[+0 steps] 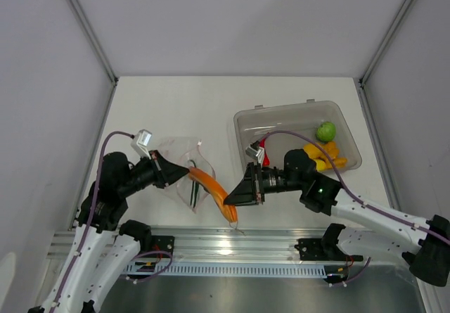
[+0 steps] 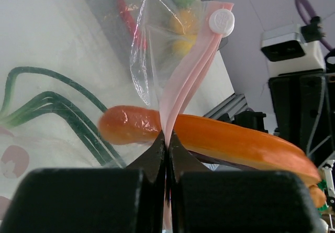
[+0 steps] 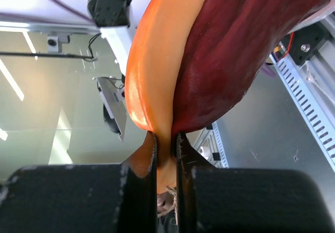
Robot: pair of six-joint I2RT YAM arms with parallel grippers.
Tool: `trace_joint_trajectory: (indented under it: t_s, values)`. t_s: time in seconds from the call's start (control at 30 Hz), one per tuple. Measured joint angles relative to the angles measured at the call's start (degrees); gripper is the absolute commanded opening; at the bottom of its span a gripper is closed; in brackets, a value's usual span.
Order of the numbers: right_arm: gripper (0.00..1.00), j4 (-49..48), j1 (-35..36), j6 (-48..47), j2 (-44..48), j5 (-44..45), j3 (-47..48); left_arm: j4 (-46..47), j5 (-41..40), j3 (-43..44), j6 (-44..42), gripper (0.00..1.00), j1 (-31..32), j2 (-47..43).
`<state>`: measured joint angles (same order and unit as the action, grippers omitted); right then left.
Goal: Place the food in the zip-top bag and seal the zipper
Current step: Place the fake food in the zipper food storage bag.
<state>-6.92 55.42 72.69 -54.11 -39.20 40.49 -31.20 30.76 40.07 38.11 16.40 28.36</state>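
The clear zip-top bag (image 1: 181, 160) lies left of centre. My left gripper (image 1: 176, 171) is shut on its pink zipper (image 2: 183, 86), and a white slider (image 2: 221, 22) sits at the strip's far end. A long orange and purple piece of food (image 1: 211, 185) reaches into the bag's mouth, its rounded tip (image 2: 125, 124) behind the plastic. My right gripper (image 1: 235, 199) is shut on that piece's near end (image 3: 152, 76). A green scallion (image 2: 52, 107) shows through the bag.
A grey translucent bin (image 1: 348, 126) stands at the right with a green round fruit (image 1: 325, 131), yellow-orange fruit (image 1: 323, 155) and a red chili (image 1: 261, 146) in it. The metal rail (image 1: 232, 246) runs along the near edge. White walls enclose the table.
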Motion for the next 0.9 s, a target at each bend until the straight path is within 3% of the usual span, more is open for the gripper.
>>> trace_joint_trajectory:
  t_s: [0.17, 0.23, 0.27, 0.3, 0.43, 0.5, 0.63, 0.9]
  values:
    - [0.00, -7.50, -0.04, 2.84, -8.17, -0.04, 0.13, -0.31, 0.59, 0.00, 0.98, 0.01, -0.02, -1.79]
    - [0.10, -11.02, -0.02, 4.94, -11.98, 0.20, 0.42, -0.63, 0.76, 0.00, 1.07, 0.01, -0.02, -2.60]
    - [0.18, -12.35, -0.02, 5.64, -13.75, 0.31, 0.66, -0.85, 0.87, 0.00, 1.14, 0.01, -0.02, -3.02]
    - [0.51, -13.18, -0.04, 6.25, -15.08, 0.48, 1.03, -1.07, 0.96, 0.00, 1.18, 0.01, -0.02, -3.37]
    - [0.95, -14.08, -0.04, 7.32, -20.41, 0.92, 4.98, -1.42, 0.96, 0.00, 1.53, 0.01, -0.02, -4.28]
    - [0.99, -13.97, -0.04, 6.36, -21.31, 1.27, 7.15, -1.66, 1.05, 0.00, 1.53, 0.01, -0.02, -4.44]
    - [1.00, -10.97, -0.15, 3.21, -20.90, 2.56, 10.86, -2.36, 1.18, 0.00, 1.53, 0.00, -0.02, -4.52]
    - [0.94, 7.17, 0.00, -8.59, -15.89, 9.03, 16.00, -2.60, 1.44, -0.02, 1.53, 0.01, 0.00, -4.52]
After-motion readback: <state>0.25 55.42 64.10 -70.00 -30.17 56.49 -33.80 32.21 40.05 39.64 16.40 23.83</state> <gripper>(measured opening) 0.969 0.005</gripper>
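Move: The right hand grips one end of the long orange-and-red hot dog; the bag mouth it is fed into lies about 7 cm left, 7 cm ahead and 3 cm below. The spring onion in the bag is some 10 cm left, level fore and aft, and the red chilli about 12 cm ahead and 11 cm right, both some 13 cm lower. For the left hand, pinching the rim, the mouth is about 3 cm right, straight across and 3 cm below. Right dips the hot dog left-forward about 8 cm into the bag, opens wide; left keeps the rim pinched. ##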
